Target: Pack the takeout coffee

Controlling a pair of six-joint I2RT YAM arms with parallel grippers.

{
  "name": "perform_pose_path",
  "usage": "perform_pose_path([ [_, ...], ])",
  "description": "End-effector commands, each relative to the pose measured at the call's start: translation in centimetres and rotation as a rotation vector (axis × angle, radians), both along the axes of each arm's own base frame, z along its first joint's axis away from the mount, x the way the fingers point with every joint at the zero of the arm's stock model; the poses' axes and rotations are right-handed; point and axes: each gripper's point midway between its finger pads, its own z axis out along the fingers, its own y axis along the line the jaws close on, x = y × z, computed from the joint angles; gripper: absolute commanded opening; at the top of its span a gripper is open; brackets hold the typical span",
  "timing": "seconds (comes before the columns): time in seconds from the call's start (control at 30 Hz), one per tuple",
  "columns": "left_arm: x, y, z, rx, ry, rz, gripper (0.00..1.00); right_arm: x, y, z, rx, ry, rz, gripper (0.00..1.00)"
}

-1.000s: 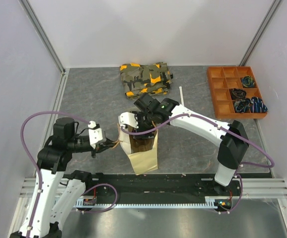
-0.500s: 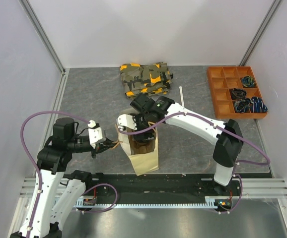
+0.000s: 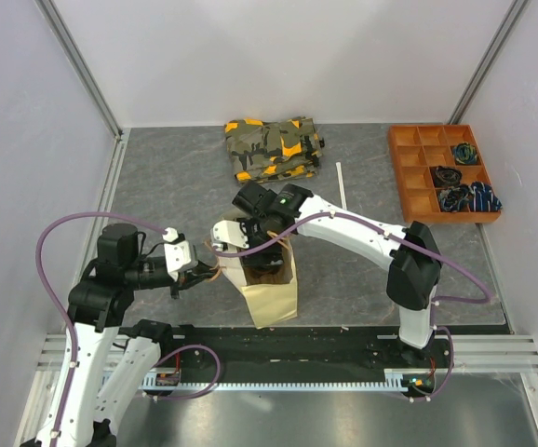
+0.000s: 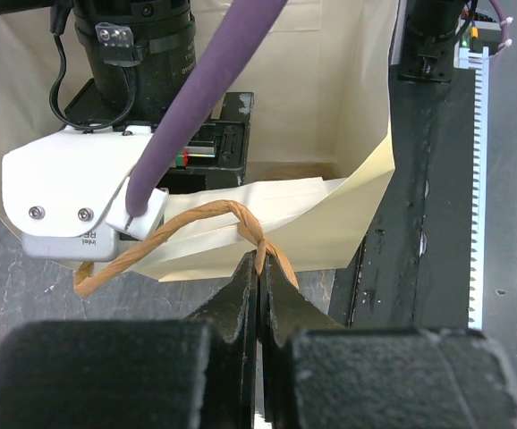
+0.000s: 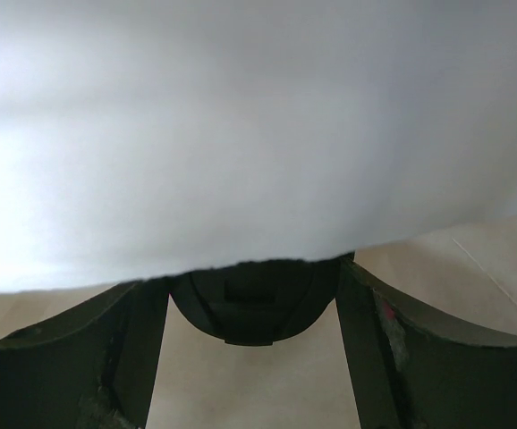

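Note:
A tan paper bag [image 3: 274,296] stands open near the table's front. My left gripper [image 3: 204,272] is shut on the bag's twisted paper handle [image 4: 241,214] and holds that side of the mouth outward. My right gripper [image 3: 255,253] reaches down into the bag's mouth. In the right wrist view the black lid [image 5: 254,313] of the takeout coffee sits between my right gripper [image 5: 251,295] fingers, which press it from both sides. A pale blurred bag wall hides the upper half of that view and the cup's body. The right wrist [image 4: 80,206] fills the bag's opening in the left wrist view.
A camouflage cloth bundle [image 3: 274,149] lies at the back centre. An orange compartment tray [image 3: 441,172] with small items sits at the back right. A thin white stick [image 3: 342,186] lies between them. The black mounting rail [image 3: 325,340] runs just in front of the bag.
My right gripper has turned slightly but stayed almost in place in the bag's mouth. The left gripper has kept its hold on the handle and shifted slightly.

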Motion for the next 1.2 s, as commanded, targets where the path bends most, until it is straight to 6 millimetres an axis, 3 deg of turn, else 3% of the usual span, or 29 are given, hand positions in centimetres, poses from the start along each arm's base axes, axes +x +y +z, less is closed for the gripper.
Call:
perform_pose_path([
  [0.0,0.3,0.0,0.4,-0.012,-0.008,0.013,0.02,0.2,-0.5,-2.4,-0.089,-0.017,-0.003,0.25],
  [0.13,0.4,-0.1,0.2,-0.011,0.003,0.009,0.02,0.0,-0.9,-2.7,-0.1,-0.014,-0.002,0.34],
  [0.3,0.3,-0.1,0.2,-0.013,-0.001,0.004,0.02,0.4,-0.2,-1.4,-0.062,-0.031,-0.015,0.63],
  [0.57,0.3,-0.1,0.1,-0.01,-0.009,0.001,0.02,0.5,0.5,0.0,-0.009,-0.039,-0.029,0.93],
  [0.67,0.3,-0.1,0.1,-0.01,-0.009,-0.003,0.02,0.4,0.6,0.2,0.001,-0.038,-0.035,0.98],
  [1.17,0.3,-0.4,0.2,-0.017,-0.004,-0.024,0.02,1.1,1.6,2.5,0.084,-0.056,-0.064,0.98],
])
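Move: The right hand is down inside the paper bag, straddling the black-lidded coffee cup; the cup's middle is about 3 cm below its fingertips and 1 cm to the left, neither ahead nor back. The bag's near rim is some 9 cm back, 1 cm right and 3 cm higher. From the left hand, which pinches the twisted paper handle, the cup lies about 13 cm right, 3 cm ahead and 15 cm below. The right fingers let go of the lidded cup, spreading from about three-quarters to nearly fully open after a brief pause, so a gap shows beside the lid. The hand otherwise almost stays put inside the bag, easing only about half a centimetre left. The left hand stays still and keeps its pinch on the handle. ##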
